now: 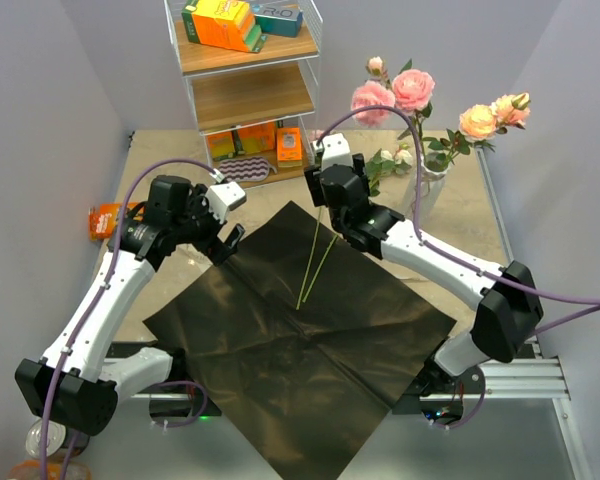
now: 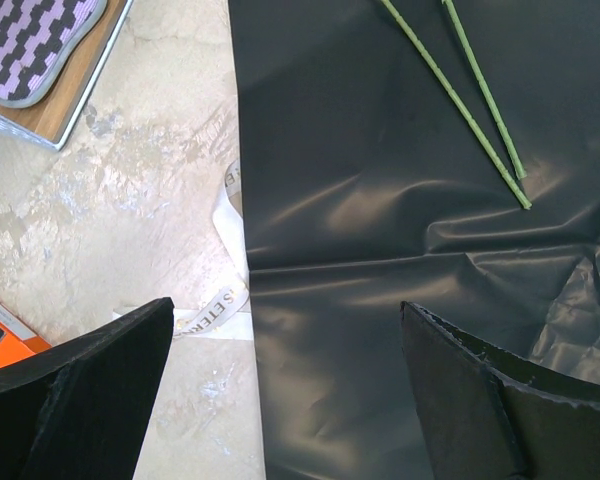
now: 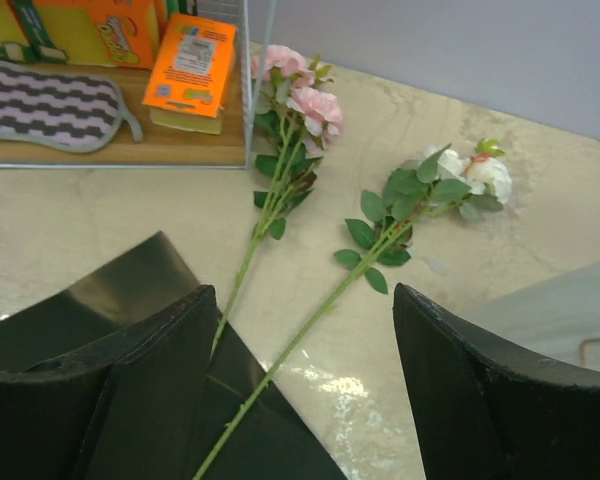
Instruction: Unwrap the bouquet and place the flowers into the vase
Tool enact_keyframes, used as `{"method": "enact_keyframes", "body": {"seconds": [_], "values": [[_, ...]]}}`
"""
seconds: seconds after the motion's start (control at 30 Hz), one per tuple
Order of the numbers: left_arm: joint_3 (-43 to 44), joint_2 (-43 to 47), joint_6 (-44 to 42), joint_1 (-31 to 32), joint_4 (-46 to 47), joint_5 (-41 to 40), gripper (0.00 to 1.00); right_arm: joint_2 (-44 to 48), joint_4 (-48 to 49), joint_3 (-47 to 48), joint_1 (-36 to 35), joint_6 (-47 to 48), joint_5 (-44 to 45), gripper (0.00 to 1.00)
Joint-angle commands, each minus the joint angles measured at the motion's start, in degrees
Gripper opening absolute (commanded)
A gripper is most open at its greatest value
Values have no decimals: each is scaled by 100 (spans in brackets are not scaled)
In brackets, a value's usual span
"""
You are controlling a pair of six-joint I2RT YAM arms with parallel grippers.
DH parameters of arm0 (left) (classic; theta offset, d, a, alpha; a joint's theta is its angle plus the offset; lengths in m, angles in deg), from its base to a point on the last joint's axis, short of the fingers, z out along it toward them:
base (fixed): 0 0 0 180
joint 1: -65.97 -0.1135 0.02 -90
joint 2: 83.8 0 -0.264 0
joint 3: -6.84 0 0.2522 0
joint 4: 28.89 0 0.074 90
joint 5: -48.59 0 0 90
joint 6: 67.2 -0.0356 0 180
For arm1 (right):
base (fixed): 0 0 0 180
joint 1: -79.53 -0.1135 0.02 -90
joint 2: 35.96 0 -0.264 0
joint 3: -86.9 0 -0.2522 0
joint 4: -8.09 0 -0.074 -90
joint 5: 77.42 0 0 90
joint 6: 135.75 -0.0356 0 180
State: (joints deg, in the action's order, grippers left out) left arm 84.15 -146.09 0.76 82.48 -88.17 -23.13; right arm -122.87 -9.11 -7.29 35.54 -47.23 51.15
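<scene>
The black wrapping paper (image 1: 300,340) lies spread flat on the table. Two loose flowers rest across its far corner, their bare green stems (image 1: 315,265) on the paper. One has a pink head (image 3: 300,90), the other a white head (image 3: 470,175). The whitish vase (image 1: 427,190) stands at the back right and holds pink roses (image 1: 395,95) and peach roses (image 1: 490,115). My right gripper (image 3: 300,400) hovers open above the two stems (image 3: 310,320), touching neither. My left gripper (image 2: 285,380) is open over the paper's left edge (image 2: 245,300), beside the pale ribbon (image 2: 225,290).
A wire shelf rack (image 1: 245,80) with orange boxes stands at the back centre. A striped pad (image 1: 245,168) and an orange box (image 3: 190,65) sit on its lowest board. An orange packet (image 1: 105,220) lies at the table's left edge.
</scene>
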Motion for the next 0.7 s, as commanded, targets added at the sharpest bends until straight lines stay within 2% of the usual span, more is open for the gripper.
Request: {"method": "enact_keyframes", "body": {"seconds": [0.0,0.2,0.33,0.57,0.67], "values": [[70,129,69,-25,60,79,99,192,650,169,-189,367,1081,75],[-70,129,95,-25,148,123,99,456,1073,388,-250,789,1144,75],[-71,102,95,-25,175,96,99,518,1101,476,-426,1000,846,74],[-44,93,130,-25,201,114,99,-158,1039,310,-910,1141,1134,73],[-36,102,121,-25,184,79,99,-624,881,362,-945,834,1084,73]]}}
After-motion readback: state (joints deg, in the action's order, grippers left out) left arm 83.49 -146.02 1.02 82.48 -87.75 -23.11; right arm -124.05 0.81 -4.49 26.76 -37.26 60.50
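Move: The pink flower's stem, just under its leaves, lies about 8 cm ahead of the right hand, 2 cm left and some 25 below. The white flower's leaves are roughly 9 ahead and 10 right, equally low; the vase stands 1 ahead, 22 right and 15 below. From the idle left hand the pink stem is about 20 ahead, 20 right and 20 below. The open right hand rises about 8 cm above the stems, tilting up, then swings 5 cm left, dipping. ##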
